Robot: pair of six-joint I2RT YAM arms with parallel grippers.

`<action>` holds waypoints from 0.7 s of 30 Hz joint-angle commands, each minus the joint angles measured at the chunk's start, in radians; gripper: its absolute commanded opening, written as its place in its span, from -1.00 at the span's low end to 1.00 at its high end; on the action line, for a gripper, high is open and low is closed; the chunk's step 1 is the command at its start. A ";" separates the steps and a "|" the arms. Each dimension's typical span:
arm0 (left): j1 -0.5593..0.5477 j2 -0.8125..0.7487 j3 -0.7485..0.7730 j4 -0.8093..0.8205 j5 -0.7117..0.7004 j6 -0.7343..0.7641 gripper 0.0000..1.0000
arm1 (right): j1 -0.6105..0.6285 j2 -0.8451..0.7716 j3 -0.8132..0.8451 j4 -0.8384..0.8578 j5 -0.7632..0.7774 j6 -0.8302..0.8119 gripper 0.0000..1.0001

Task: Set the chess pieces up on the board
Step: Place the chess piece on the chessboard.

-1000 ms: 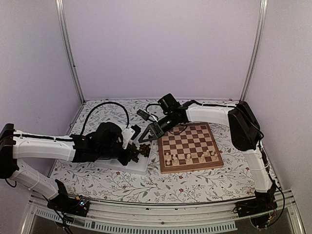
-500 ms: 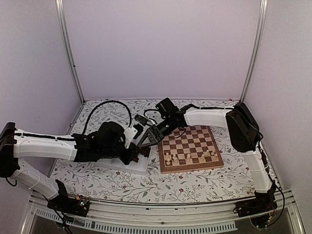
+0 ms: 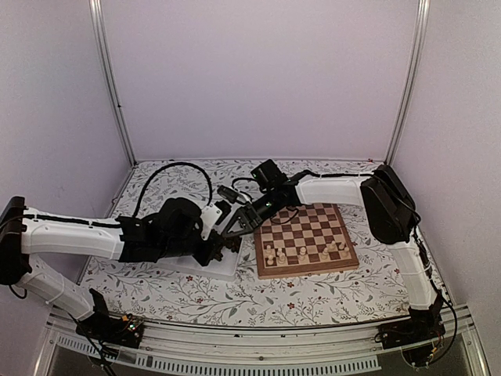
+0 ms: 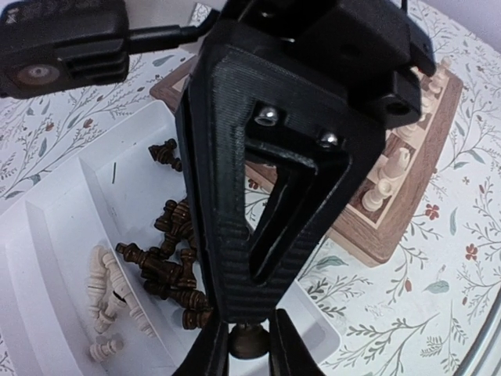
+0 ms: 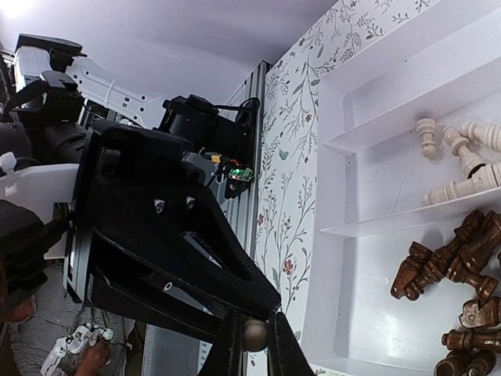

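In the left wrist view my left gripper is starting to open around a dark brown chess piece, low over the white tray. Loose dark pieces and pale pieces lie in the tray's compartments. My right gripper is shut on the small round brownish head of a chess piece, beside the tray's edge. From above, the left gripper and the right gripper are close together at the tray. The board lies to the right, with several pale pieces along its near row.
The tray lies just left of the board, on a flower-patterned table cover. Black cables loop behind the left arm. Metal frame posts and white walls enclose the table. The right arm's elbow rises right of the board.
The right gripper has shut on a small piece and has barely moved. The left gripper has started to open and barely moved.
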 commanded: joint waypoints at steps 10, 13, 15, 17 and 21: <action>-0.034 -0.278 0.027 0.032 -0.310 0.108 0.50 | -0.134 -0.161 0.033 -0.214 0.318 -0.333 -0.88; -0.026 -0.339 -0.002 0.191 -0.382 0.201 0.85 | -0.179 -0.235 -0.017 -0.256 0.418 -0.410 -0.88; 0.004 -0.341 0.012 0.227 -0.367 0.243 0.97 | -0.207 -0.277 -0.056 -0.289 0.489 -0.485 -0.88; 0.064 -0.299 0.075 0.183 -0.298 0.242 0.98 | -0.228 -0.329 -0.105 -0.316 0.560 -0.545 -0.88; 0.157 -0.162 0.209 0.104 -0.235 0.258 0.95 | -0.257 -0.446 -0.232 -0.349 0.729 -0.634 -0.88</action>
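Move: Both grippers hold the same white piece at 0.0 s, over the near part of the tray's right-hand compartment. From the right hand the chessboard's middle is about 8 cm ahead, 21 cm to the right and 12 cm below; the white pieces at the board's near left corner stand level with the hand, 11 cm to the right, and the dark pieces 6 cm ahead, 2 cm left. The left hand has the board 8 cm ahead, 21 cm right, and the tray's white pieces 7 cm ahead, 11 cm left. The left fingers spread from their grip to wide open, freeing the white piece into the right gripper, and the left hand draws off upward by some 18 cm, drifting left and lastly forward, while its fingers tip up. The right hand keeps its shut grip on the piece and carries it away from the tray to the right and forward, about 18 cm in all, dipping slightly before rising about 5 cm, with the wrist turning some 40 degrees so the fingers point more steeply down at the board. ##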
